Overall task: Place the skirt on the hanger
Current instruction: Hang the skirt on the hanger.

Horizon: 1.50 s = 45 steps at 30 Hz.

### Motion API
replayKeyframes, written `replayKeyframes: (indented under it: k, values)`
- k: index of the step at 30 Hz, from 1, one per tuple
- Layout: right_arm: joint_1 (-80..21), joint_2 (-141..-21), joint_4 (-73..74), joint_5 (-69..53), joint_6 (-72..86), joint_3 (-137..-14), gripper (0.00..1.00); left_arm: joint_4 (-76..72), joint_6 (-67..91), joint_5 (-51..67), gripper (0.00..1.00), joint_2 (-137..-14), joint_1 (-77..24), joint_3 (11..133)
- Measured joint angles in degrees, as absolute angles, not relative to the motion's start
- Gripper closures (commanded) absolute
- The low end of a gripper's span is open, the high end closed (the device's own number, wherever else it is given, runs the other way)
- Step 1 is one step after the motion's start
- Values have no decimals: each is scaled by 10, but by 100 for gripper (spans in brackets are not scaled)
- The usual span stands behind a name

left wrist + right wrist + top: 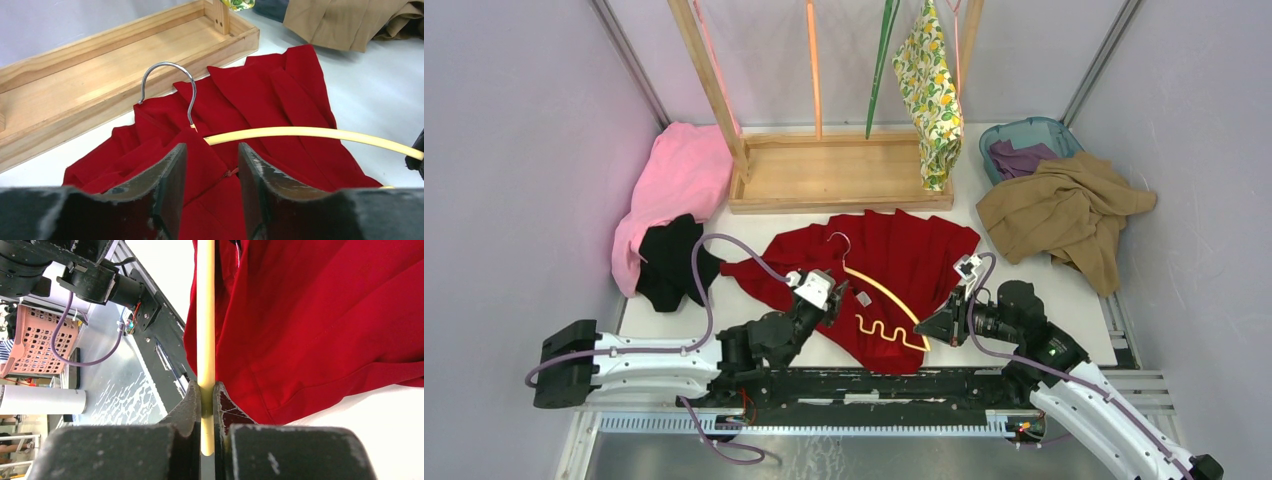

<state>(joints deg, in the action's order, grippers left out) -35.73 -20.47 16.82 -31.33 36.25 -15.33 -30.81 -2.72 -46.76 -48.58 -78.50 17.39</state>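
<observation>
The lemon-print skirt (932, 95) hangs from the wooden rack at the back right; its lower tip (238, 4) shows in the left wrist view. A thin pink wire, the hanger (957, 50), runs down beside the skirt's top. Both grippers are far from these, at a red garment (894, 250) spread near the table's front. My left gripper (832, 304) (212, 148) is open over the red cloth, with nothing between its fingers. My right gripper (926, 325) (206, 388) is shut on the end of a yellow hanger (884, 290) (205, 315) partly inside that garment.
The yellow hanger's metal hook (172, 82) sticks up from the red garment (280, 95). The rack's wooden base (834, 175) stands behind it. A tan garment (1064, 210) and a teal basket (1029, 135) are at the right. Pink (679, 175) and black (669, 262) clothes lie left. A green hanger (881, 60) hangs on the rack.
</observation>
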Motion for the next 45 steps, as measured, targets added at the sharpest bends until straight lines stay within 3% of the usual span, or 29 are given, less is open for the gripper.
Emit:
replayKeyframes:
  k: [2, 6, 14, 26, 45]
  values:
    - [-357, -204, 167, -315, 364, -151, 99, -315, -22, -472, 27, -498, -785, 174]
    - [-357, -204, 158, -320, 368, -151, 99, -336, -4, -473, 23, -509, -765, 172]
    - [-357, -204, 151, -325, 372, -151, 99, -343, 72, -367, 22, -521, -640, 172]
    - [-357, -208, 142, -326, 373, -150, 99, -200, 171, -188, 22, -543, -581, 290]
    - [-357, -207, 137, -333, 373, -146, 99, 18, 269, -104, 24, -577, -528, 378]
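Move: The hanger's top bar, just right of its neck, is some 4 cm ahead of the open left hand, 3 cm to its right and 4 cm lower; the hook stands about 8 cm ahead, 1 cm left and also 4 cm lower. The red skirt's middle lies roughly 1 cm back, 4 cm right and 16 cm below. From the right hand, already gripping the bar's outer end, that spot by the neck is about 11 cm ahead, 13 cm left and 1 cm above. The left hand spreads its half-open fingers wide and reaches about 4 cm forward towards the hanger's neck, then swings a few centimetres right, rising a little before it sinks again, while the wrist tips the fingers some 30 degrees down, over the bar beside the neck. The right hand stays in place and keeps its pinch on the bar's outer end, holding the hanger out, with its left half still hidden in the skirt. ##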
